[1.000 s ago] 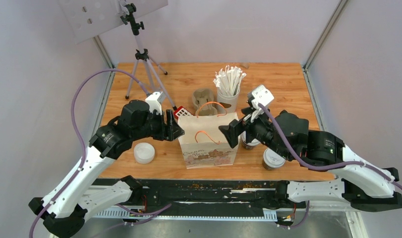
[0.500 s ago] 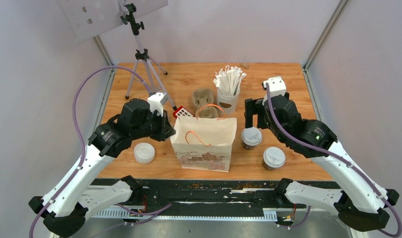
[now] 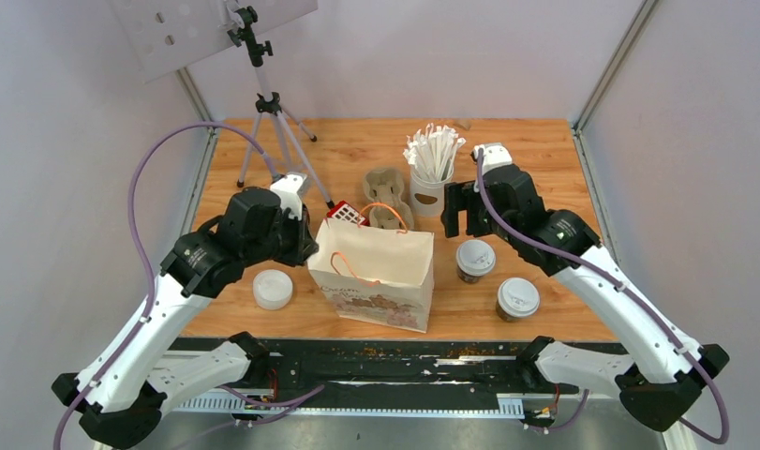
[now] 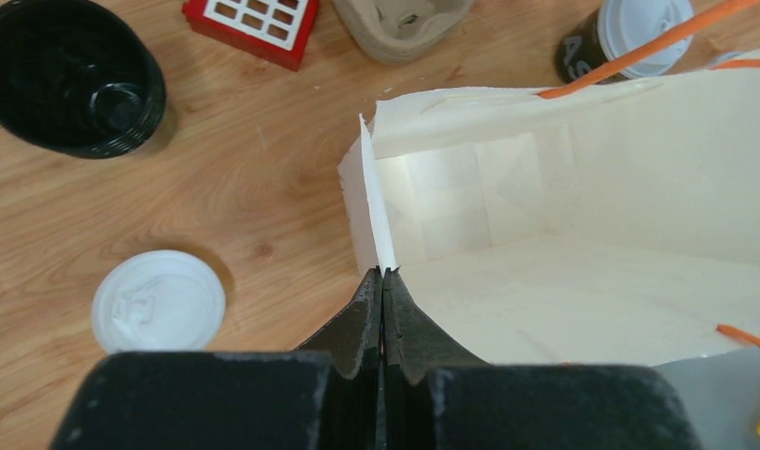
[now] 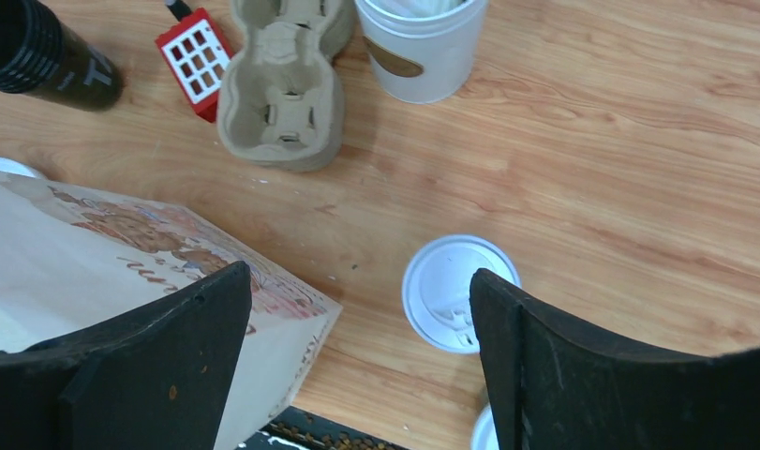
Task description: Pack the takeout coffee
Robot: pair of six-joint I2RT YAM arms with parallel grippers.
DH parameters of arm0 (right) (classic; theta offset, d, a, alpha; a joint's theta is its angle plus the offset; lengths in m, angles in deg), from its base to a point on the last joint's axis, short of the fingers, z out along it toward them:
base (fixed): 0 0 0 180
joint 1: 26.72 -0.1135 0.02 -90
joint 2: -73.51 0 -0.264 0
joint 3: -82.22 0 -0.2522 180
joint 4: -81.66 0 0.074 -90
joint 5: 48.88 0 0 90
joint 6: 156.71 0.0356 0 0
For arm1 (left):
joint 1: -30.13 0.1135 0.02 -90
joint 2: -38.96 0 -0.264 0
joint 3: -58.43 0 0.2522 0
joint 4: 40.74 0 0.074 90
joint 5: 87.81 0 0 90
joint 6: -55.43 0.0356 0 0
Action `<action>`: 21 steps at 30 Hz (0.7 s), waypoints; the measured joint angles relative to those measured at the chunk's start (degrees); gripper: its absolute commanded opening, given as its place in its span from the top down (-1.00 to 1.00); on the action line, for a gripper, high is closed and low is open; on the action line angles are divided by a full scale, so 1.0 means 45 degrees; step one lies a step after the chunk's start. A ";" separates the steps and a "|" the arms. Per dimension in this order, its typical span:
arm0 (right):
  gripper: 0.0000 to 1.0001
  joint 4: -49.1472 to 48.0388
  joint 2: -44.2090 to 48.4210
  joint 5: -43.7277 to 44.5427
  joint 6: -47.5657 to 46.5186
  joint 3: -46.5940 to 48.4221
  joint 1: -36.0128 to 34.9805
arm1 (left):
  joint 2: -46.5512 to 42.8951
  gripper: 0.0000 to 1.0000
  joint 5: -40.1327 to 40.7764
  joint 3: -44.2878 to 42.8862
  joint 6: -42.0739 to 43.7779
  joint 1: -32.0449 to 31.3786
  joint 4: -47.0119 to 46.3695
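Note:
Two takeout coffee cups stand right of the paper bag (image 3: 376,277): one (image 3: 475,260) close to it, the other (image 3: 517,298) nearer the front edge. Both are dark brown with white lids. My left gripper (image 3: 308,246) is shut on the bag's left rim; in the left wrist view its tips (image 4: 383,274) pinch the paper edge (image 4: 376,216), and the bag's inside (image 4: 563,244) looks bare. My right gripper (image 3: 457,217) hangs open behind the nearer cup. In the right wrist view that gripper (image 5: 359,277) is empty above the table, with the cup lid (image 5: 460,292) beside its right finger (image 5: 582,366).
A beige pulp tray (image 3: 385,186), a white cup of wrapped sticks (image 3: 432,173) and a small red grid piece (image 3: 346,214) sit behind the bag. A white lid (image 3: 273,289) lies left of it. A tripod (image 3: 268,112) stands at back left. A black cup (image 4: 71,80) is nearby.
My left gripper has shut on the bag's rim, and the bag has shifted left and tilted. My right arm has pulled away from the bag, back behind the cups.

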 measured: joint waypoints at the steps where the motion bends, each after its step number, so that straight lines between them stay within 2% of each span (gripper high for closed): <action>1: -0.70 -0.0223 -0.0155 -0.0316 -0.0005 -0.0044 0.0097 | 0.0005 0.93 0.0194 -0.0097 0.0015 0.0000 0.0180; 8: -0.53 -0.1739 -0.1117 -0.1904 -0.0141 -0.0617 0.0529 | -0.0078 0.87 0.1263 -0.0714 0.0010 0.0000 0.1064; 10: -0.51 -0.2152 -0.1525 -0.2356 -0.0272 -0.0801 0.0913 | -0.0238 0.65 0.1496 -0.0714 -0.0029 0.0000 0.1180; 13: -0.47 -0.2613 -0.2055 -0.2744 -0.0466 -0.0967 0.1375 | -0.0520 0.58 0.1773 -0.0714 -0.0102 0.0000 0.1234; 17: -0.39 -0.2866 -0.2574 -0.3128 -0.0748 -0.0967 0.1894 | -0.0787 0.24 0.1933 -0.0695 -0.0160 0.0000 0.1239; 21: -0.12 -0.3157 -0.2691 -0.3599 -0.0942 -0.0986 0.2166 | -0.0840 -0.06 0.2064 -0.0636 -0.0296 0.0000 0.1287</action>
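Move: Pinched in the left fingertips at its left edge, the open paper bag has its middle about 11 cm to that hand's right, level with it and 13 cm below. The white lid lies some 15 cm left and 5 cm ahead of this hand. For the right hand, the cup carrier is roughly 17 cm ahead, 11 cm left and 22 cm down; the straw bucket stands 18 cm ahead and 2 cm left, the nearer coffee cup 2 cm ahead and 6 cm right, the bag 13 cm left and 4 cm back. Dragging the bag by its pinched edge, the left hand goes about 4 cm left and rises slightly, then opens the fingers nearly halfway and lets the edge go. Meanwhile the empty right hand reaches forward and down, about 6 cm each, with some 3 cm to the left, towards the cup carrier, its wide-open fingers narrowing somewhat. ##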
